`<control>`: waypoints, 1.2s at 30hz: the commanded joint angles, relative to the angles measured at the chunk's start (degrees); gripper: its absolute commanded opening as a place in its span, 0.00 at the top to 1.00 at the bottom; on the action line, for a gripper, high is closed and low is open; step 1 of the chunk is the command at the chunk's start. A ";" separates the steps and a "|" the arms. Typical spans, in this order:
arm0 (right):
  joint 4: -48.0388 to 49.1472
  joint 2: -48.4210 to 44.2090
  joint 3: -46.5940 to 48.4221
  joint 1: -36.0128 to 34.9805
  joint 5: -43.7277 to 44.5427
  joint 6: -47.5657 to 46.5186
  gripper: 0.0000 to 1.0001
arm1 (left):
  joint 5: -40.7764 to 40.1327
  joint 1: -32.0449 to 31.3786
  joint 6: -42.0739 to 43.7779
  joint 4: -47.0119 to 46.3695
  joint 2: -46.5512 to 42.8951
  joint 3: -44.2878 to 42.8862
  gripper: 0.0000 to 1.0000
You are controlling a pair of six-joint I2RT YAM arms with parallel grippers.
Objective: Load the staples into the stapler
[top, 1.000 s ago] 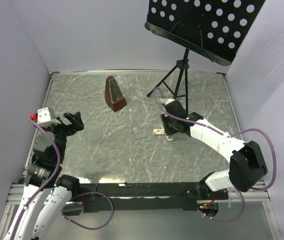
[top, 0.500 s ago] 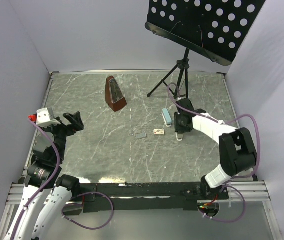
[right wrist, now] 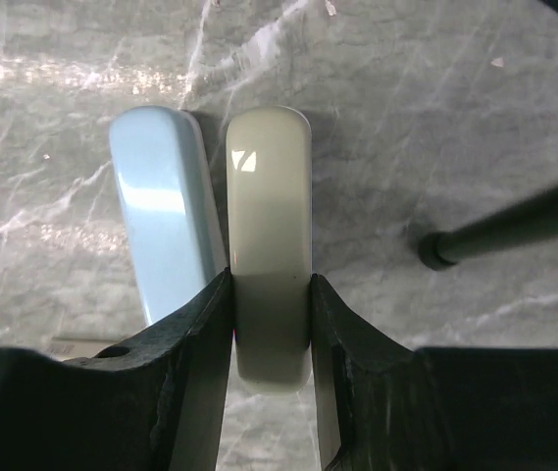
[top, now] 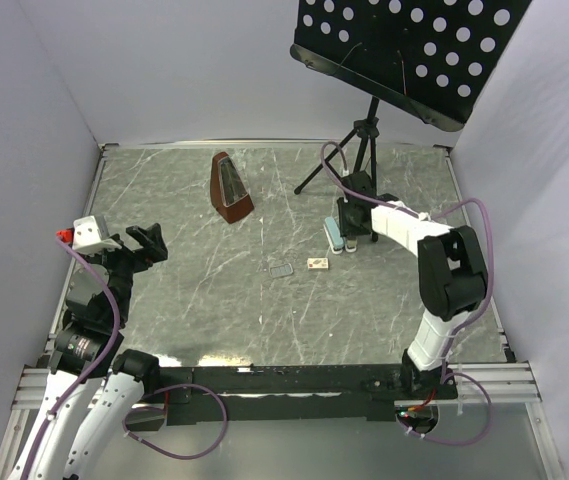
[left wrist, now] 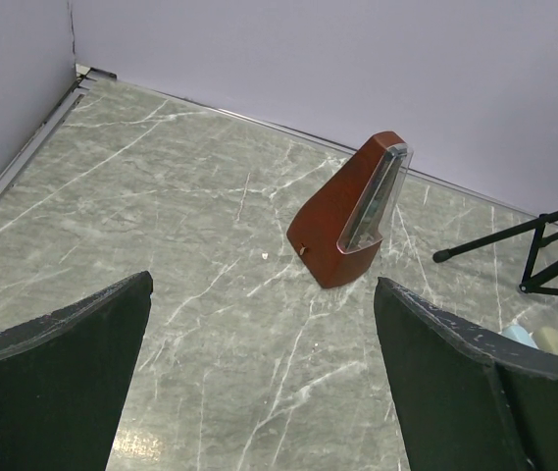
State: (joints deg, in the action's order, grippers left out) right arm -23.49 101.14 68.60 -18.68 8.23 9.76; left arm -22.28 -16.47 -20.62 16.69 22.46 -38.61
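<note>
Two staplers lie right of the table's middle, a light blue one [right wrist: 166,226] side by side with a cream one [right wrist: 269,196]. My right gripper [right wrist: 270,277] is shut on the cream stapler, one finger on each flank, while the blue stapler stays outside the jaws to the left. From above, that gripper [top: 350,220] sits just right of the blue stapler. The small cream-tan box of staples [top: 316,264] lies flat on the table just in front of the staplers. My left gripper [top: 149,243] hangs wide open and empty [left wrist: 262,282] at the far left.
A brown metronome [top: 231,187] stands at the back, also ahead of the left gripper [left wrist: 352,211]. The music stand's tripod [top: 359,150] has a foot [right wrist: 514,221] close to the right of the staplers. A small translucent grey-blue piece [top: 281,270] lies left of the box.
The right arm has swung back and folded toward the music stand's feet, keeping its hold on the cream stapler, and the blue stapler has come into sight from above. The left arm has not moved.
</note>
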 commanded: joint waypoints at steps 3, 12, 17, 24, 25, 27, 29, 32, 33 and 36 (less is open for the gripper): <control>0.28 1.43 1.89 0.92 0.91 -0.62 0.80 | 0.40 0.12 -0.12 -2.01 -0.57 0.20 0.00; 0.11 -4.81 -0.83 1.10 0.38 1.05 0.46 | -0.74 0.12 -1.26 -1.92 -0.75 0.03 0.01; 1.16 -14.64 -5.57 1.19 2.31 4.30 0.31 | -1.71 0.12 -1.88 -1.57 -0.93 -0.24 0.01; 1.95 -36.06 -15.58 1.19 6.97 8.25 0.11 | -4.08 0.12 -3.02 -0.78 -2.24 -0.59 0.01; 1.95 -38.54 -16.56 1.01 7.15 8.43 0.05 | -4.35 0.12 -3.11 -0.95 -2.77 -0.50 0.01; 1.60 -46.16 -19.45 1.10 8.81 9.13 0.00 | -6.27 0.12 -3.72 -1.31 -3.21 -0.59 0.00; 1.60 -51.37 -21.57 1.10 10.22 9.23 0.00 | -8.64 0.12 -6.00 -0.87 -3.74 -1.03 0.01; 1.78 -61.66 -25.35 1.10 13.30 8.44 0.00 | -16.55 0.12 -12.85 0.88 -4.35 -1.47 0.01; 1.78 -66.38 -26.83 1.01 14.00 7.65 0.01 | -18.39 0.12 -13.13 1.06 -4.35 -1.55 0.00; 1.08 -75.19 -28.95 1.01 16.46 6.85 0.00 | -18.15 0.12 -11.63 1.33 -4.88 -1.91 0.01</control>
State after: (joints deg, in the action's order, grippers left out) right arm -22.68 34.72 42.13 -17.96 19.44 17.34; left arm -35.51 -16.47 -29.78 17.89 18.48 -38.61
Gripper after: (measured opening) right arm 0.994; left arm 0.995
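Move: The right hand still holds the olive stapler just above the table, its middle about 1 cm ahead of the pads and 1 cm below. The light-blue stapler stands about 4 cm to the left and 1 cm ahead, the staple box some 7 cm back and 7 cm left, and the music stand's foot about 6 cm to the right, level with the pads. From the left hand the olive stapler lies about 17 cm ahead, 41 cm right and 25 cm below. Lower the right gripper about 1 cm to set the olive stapler down alongside the light-blue one, then open the fingers wide and let go. Draw the empty hand up some 20 cm while backing off towards the base and slightly right, tipping the fingers up about 40 degrees. Late on, ease the open left gripper about 4 cm left, turning it counter-clockwise. ##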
